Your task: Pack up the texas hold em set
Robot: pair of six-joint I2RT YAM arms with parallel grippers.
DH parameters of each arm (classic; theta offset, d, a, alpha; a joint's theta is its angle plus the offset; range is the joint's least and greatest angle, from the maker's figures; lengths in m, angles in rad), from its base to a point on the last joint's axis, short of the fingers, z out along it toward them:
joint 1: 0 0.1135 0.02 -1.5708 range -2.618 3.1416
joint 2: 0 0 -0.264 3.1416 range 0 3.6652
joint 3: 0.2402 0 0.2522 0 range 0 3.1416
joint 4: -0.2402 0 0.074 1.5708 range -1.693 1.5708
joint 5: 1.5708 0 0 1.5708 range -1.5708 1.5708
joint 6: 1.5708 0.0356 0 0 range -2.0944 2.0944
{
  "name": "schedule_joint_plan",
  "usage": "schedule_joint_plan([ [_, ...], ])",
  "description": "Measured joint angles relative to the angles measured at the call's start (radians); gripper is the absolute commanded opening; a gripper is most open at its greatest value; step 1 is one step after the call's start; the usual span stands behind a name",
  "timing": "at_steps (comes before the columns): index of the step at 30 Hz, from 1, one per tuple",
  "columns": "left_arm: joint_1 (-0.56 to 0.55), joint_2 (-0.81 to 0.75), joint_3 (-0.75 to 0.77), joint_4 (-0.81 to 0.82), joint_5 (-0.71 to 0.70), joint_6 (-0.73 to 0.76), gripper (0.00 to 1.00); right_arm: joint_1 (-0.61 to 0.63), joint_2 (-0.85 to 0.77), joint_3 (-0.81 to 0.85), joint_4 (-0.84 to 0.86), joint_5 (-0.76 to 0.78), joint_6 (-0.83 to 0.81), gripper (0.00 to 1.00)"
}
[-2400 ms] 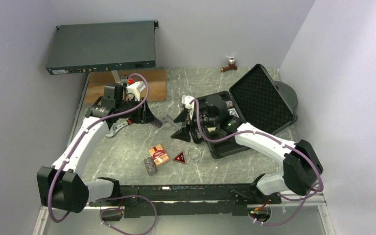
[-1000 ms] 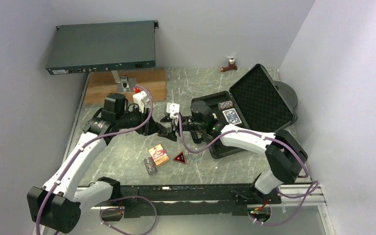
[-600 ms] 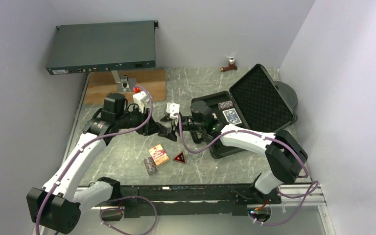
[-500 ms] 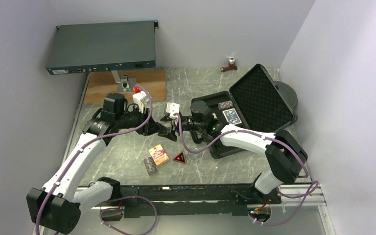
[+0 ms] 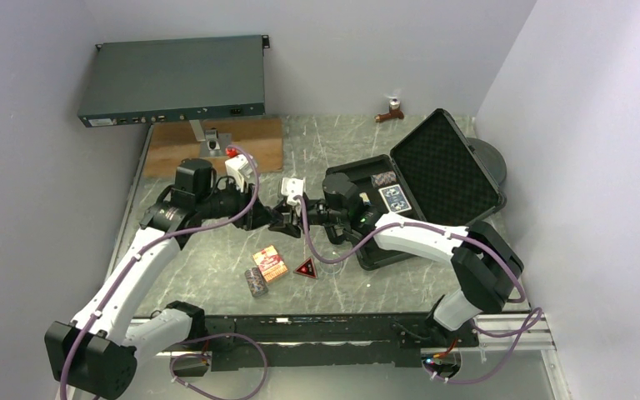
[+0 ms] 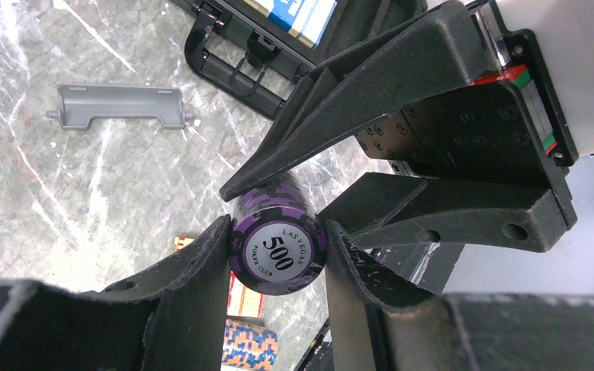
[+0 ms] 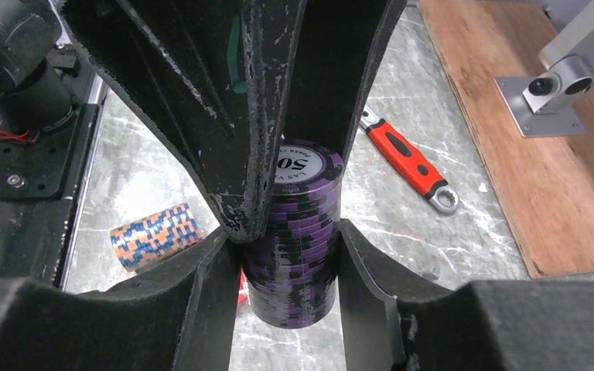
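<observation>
A stack of purple-and-black poker chips hangs above the table's middle, lying sideways. My left gripper is shut on its end with the "500" face. My right gripper comes from the opposite side, and its fingers press the same stack on both sides. In the top view the two grippers meet tip to tip. The black case lies open at the right with a blue card box in it. A red-orange card box, a red triangle and an orange-blue chip stack lie on the table below.
A red-handled wrench lies near a wooden board at the back left. A grey rack unit leans on the back wall. A grey handle piece lies by the case. A dark round spool sits behind the lid.
Both arms moved in from a little apart and met over the middle. In the last half second the right jaws narrowed onto the chip stack; the left grip is unchanged.
</observation>
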State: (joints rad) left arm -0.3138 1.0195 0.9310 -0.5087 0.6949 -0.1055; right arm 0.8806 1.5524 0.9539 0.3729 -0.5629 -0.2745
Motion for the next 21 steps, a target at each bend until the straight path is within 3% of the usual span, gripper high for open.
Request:
schedule_joint_plan([
  [3,0.0,-0.005,-0.004,-0.001,-0.007,-0.002,0.18,0.0,0.0,0.0,-0.006,-0.005,-0.005,0.09],
  [6,-0.005,-0.011,-0.008,-0.001,-0.021,-0.005,0.51,0.0,0.0,0.0,-0.011,-0.007,-0.009,0.05],
  [8,-0.008,-0.021,-0.011,0.0,-0.035,-0.008,0.79,0.002,0.0,0.001,-0.012,-0.008,-0.012,0.04],
  [10,-0.008,-0.037,-0.013,0.003,-0.065,-0.007,0.91,0.002,-0.003,0.0,-0.031,-0.006,-0.013,0.02],
  [13,-0.005,-0.082,-0.017,0.02,-0.117,-0.008,0.99,0.0,-0.004,0.0,-0.084,0.01,-0.014,0.0],
  [21,-0.002,-0.197,-0.032,0.051,-0.278,-0.011,1.0,-0.009,-0.025,0.0,-0.158,0.089,0.014,0.0],
])
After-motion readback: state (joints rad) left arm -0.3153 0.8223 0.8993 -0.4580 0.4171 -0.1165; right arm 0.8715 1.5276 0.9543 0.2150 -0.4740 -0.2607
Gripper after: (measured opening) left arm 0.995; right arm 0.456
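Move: The stack of purple poker chips hangs between both my hands, its middle about 2 cm below my left hand's grip and level between my right hand's pads. From my right hand the open case lies some 25 cm to the right, 5 cm ahead and 18 cm down. The red card box is 8 cm back and 4 cm left, the grey bracket 6 cm ahead and 3 cm right, both about 19 cm below. I open my left fingers wide and let go of the purple stack's upper end, then draw that hand back to the left and up, about 5 cm, tilting its fingers up and turning counter-clockwise. With my right hand I keep the stack pinched as I carry it some 3 cm down and to the right, towards the case. ##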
